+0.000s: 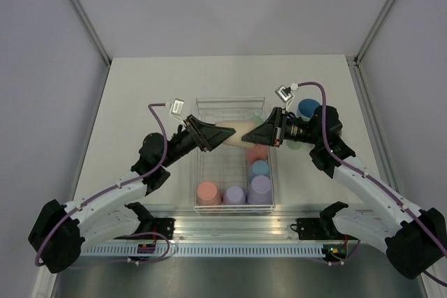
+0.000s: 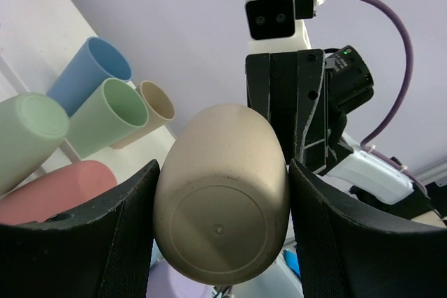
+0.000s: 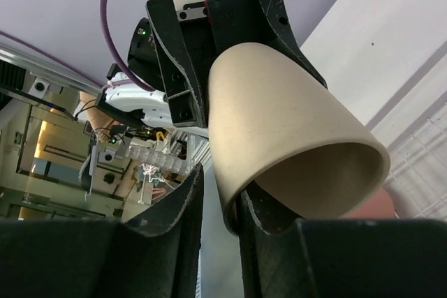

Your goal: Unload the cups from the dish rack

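A beige cup (image 1: pixel 234 132) hangs on its side above the white wire dish rack (image 1: pixel 198 172), held between both arms. My left gripper (image 1: pixel 215 136) is shut on its base end; the pads press both sides of the cup (image 2: pixel 223 193). My right gripper (image 1: pixel 255 135) straddles the cup's rim (image 3: pixel 279 123), one finger (image 3: pixel 262 218) inside the mouth and the other finger (image 3: pixel 183 204) outside with a small gap to the wall. In the rack stand a salmon cup (image 1: pixel 208 192), two lavender cups (image 1: pixel 234 195), a blue cup (image 1: pixel 259 169) and another salmon cup (image 1: pixel 257 153).
A dark blue cup (image 1: pixel 307 108) stands on the table right of the rack, partly behind the right arm. The left wrist view shows blue (image 2: pixel 91 71), green (image 2: pixel 108 116) and beige (image 2: pixel 157 106) cups grouped beyond the rack. An aluminium rail (image 1: pixel 230 225) runs along the near edge.
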Robot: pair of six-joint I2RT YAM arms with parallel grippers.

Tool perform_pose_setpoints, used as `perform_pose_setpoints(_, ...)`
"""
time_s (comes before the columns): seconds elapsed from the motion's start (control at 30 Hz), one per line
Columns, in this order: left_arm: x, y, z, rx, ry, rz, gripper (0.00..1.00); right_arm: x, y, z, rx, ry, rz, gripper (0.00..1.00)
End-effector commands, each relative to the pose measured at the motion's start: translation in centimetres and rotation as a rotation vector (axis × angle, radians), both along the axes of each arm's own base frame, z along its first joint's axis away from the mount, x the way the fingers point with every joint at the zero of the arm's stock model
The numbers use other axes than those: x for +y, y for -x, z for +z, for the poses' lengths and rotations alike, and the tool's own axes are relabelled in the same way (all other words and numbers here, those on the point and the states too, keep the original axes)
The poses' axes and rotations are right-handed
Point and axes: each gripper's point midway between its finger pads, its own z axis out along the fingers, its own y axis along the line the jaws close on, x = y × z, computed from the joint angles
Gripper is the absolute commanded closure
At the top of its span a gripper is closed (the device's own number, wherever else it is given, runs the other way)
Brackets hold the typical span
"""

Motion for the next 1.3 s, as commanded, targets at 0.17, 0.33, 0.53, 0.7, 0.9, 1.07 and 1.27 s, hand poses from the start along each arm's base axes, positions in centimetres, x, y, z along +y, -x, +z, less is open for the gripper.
perform_pose_setpoints(0.17,-0.8,0.4,3.0,-0.034,0.084,-0.061,0.96,0.4,1.2,3.3,-0.121,-0.093,0.048,0.94)
perform_pose_setpoints(0.33,-0.3,0.6,2.7,-0.016,0.084,-0.046,0.27,0.4,0.9,3.6,-0.132,-0.089,0.033,0.99)
perform_pose_setpoints(0.53,1.7,-0.6,1.0,0.047,0.007,0.093,0.0,0.1,-0.1,3.2,-0.154,-0.012,-0.032,0.99)
perform_pose_setpoints(0.7,4.7,-1.3,-0.1,0.076,-0.06,0.25,0.0,-1.1,-2.4,3.6,-0.268,0.153,-0.169,0.99)
perform_pose_setpoints(0.9,6.2,-1.6,-3.1,0.094,-0.339,0.309,0.0,-8.7,-6.6,-1.0,-0.19,0.756,-0.483,0.99)
perform_pose_setpoints(1.07,5.9,-1.5,-4.9,0.084,-0.585,0.238,0.0,-15.8,-5.8,-7.7,0.014,1.209,-0.594,0.99)
perform_pose_setpoints(1.27,4.8,-1.4,-7.5,0.096,-0.791,0.132,0.0,-16.9,-3.3,-10.0,0.098,1.279,-0.542,0.99)
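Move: The tan cup, lying on its side in the air, is still held near its base by the left hand: its middle is about 4 cm to that hand's right, 1 cm ahead, and level. From the right hand, whose fingers straddle the rim, it is some 5 cm left and 2 cm ahead, level. The red rack cup lies 8 cm ahead of the right hand, 3 cm right, 22 below; the green table cup 13 ahead, 19 right, just as low. The right fingers shut on the tan cup's rim as both hands rise barely 2 cm; then the left fingers open, let go of the base and draw off 5 cm left, before sinking some 7 cm with the fingers tipping down. The right hand keeps its pinch, arcs forward and slightly up, then sweeps about 14 cm right and down, towards the green table cup, its fingers swinging from pointing left to steeply down. ##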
